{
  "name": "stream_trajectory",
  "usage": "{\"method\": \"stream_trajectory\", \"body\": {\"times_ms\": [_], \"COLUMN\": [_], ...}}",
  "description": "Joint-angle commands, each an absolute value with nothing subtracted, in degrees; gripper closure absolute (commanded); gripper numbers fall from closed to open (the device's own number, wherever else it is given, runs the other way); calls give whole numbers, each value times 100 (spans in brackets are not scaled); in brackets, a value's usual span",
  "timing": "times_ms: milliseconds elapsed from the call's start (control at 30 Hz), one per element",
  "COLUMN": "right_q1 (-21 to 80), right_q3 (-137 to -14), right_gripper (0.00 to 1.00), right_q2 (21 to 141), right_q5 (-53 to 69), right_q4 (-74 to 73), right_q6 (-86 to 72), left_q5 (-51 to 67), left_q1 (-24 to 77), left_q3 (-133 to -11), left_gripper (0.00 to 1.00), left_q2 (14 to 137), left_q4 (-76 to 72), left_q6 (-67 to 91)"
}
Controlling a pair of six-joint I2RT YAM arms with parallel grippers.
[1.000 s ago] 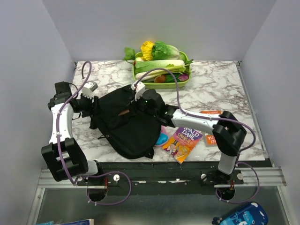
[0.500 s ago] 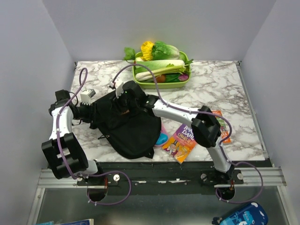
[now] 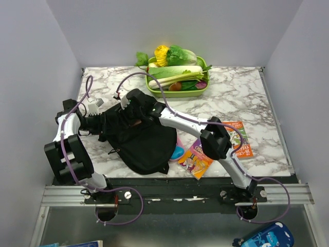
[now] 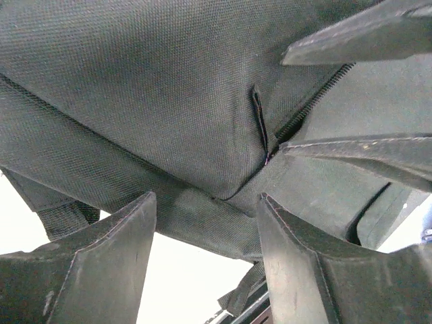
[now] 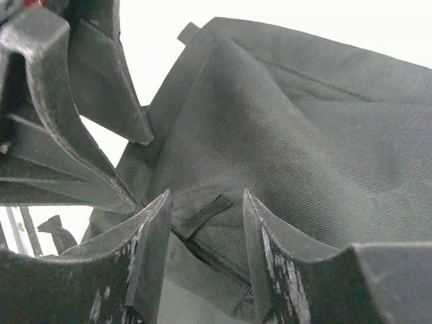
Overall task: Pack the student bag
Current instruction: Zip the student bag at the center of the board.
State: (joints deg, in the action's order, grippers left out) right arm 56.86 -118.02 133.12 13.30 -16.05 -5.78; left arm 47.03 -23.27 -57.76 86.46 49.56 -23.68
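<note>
The student bag [image 3: 141, 141] is a black fabric backpack lying at the table's front left. My left gripper [image 3: 103, 122] is at its upper left edge. In the left wrist view this gripper [image 4: 207, 199] is open, and a fold of the bag [image 4: 169, 135] lies across just beyond its fingertips. My right gripper [image 3: 128, 109] reaches across the bag to the same corner. It [image 5: 206, 196] is open too, over a zip [image 5: 216, 260] and a small strap tab [image 5: 206, 212]. The two grippers stand close together, each with its fingers in the other's wrist view.
A purple picture book [image 3: 198, 159] and an orange book [image 3: 237, 139] lie right of the bag. A pink and blue pencil case [image 3: 177, 152] peeks out at the bag's right edge. A green tray [image 3: 177, 94] of vegetables stands at the back.
My right arm has swung left across the bag to its upper left corner, uncovering the orange book, and its jaws have opened wider. The left gripper has stayed at the bag's left edge.
</note>
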Motion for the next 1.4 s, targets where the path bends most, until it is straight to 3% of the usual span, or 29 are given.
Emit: {"method": "stream_trajectory", "body": {"times_ms": [0,300,600,700,833,1033,1267,1333,1367], "right_q1": [5783,5836,5827,5836,5836,5722,5423,5397,5396], "right_q3": [-12006,-12155,-12331,-12366,-12191,-11857,-11242,-11040,-11030], "right_gripper": [45,47,61,73,99,99,99,99,99], "right_q2": [13614,13842,13948,14018,13887,13492,13009,12877,12867], "right_q5": [1362,1292,1310,1301,1090,914,756,817,852], "right_q4": [-1986,-2171,-2030,-2039,-2013,-1776,-1486,-1319,-1292], "right_q6": [-668,-773,-958,-1002,-976,-1019,-1151,-1169,-1212], "left_q5": [4579,4360,4482,4535,4745,5045,4834,4869,4904], "left_q1": [-2356,-2049,-1696,-1688,-1687,-1670,-1670,-1670,-1670], "left_q3": [-5889,-5687,-5607,-5634,-5713,-5941,-5827,-5880,-5915], "left_gripper": [31,51,60,60,59,56,73,72,64], "left_q2": [8675,8561,8402,8403,8323,8227,8147,8130,8104], "left_q4": [4650,4492,4517,4570,4763,5132,5299,5431,5449], "left_q6": [-2092,-2566,-2804,-2865,-2874,-3005,-3330,-3314,-3244]}}
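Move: The upper zip's pull tab lies just below the right fingertips, about 4 cm down, 1 cm back and 1 cm left of the right hand. A brown patch of the wallet in the bag's mouth shows some 6 cm to this hand's right, 1 cm back, and the front pocket's zip pull about 13 cm back and 3 cm left. For the left hand, the zip's starting end is roughly 3 cm right and 1 cm ahead, with the tab 5 cm right and 2 cm ahead; both sit slightly below it. The right fingers sink about 4 cm onto the zip's pull tab, shut on its end, then draw away from the left hand, some 3.5 cm right and 2 cm forward, turning slightly clockwise. Meanwhile the left hand works about 3 cm right towards the zip's starting end, turning some 10 degrees clockwise; its fingers close more than halfway and it rises a little at the end. ##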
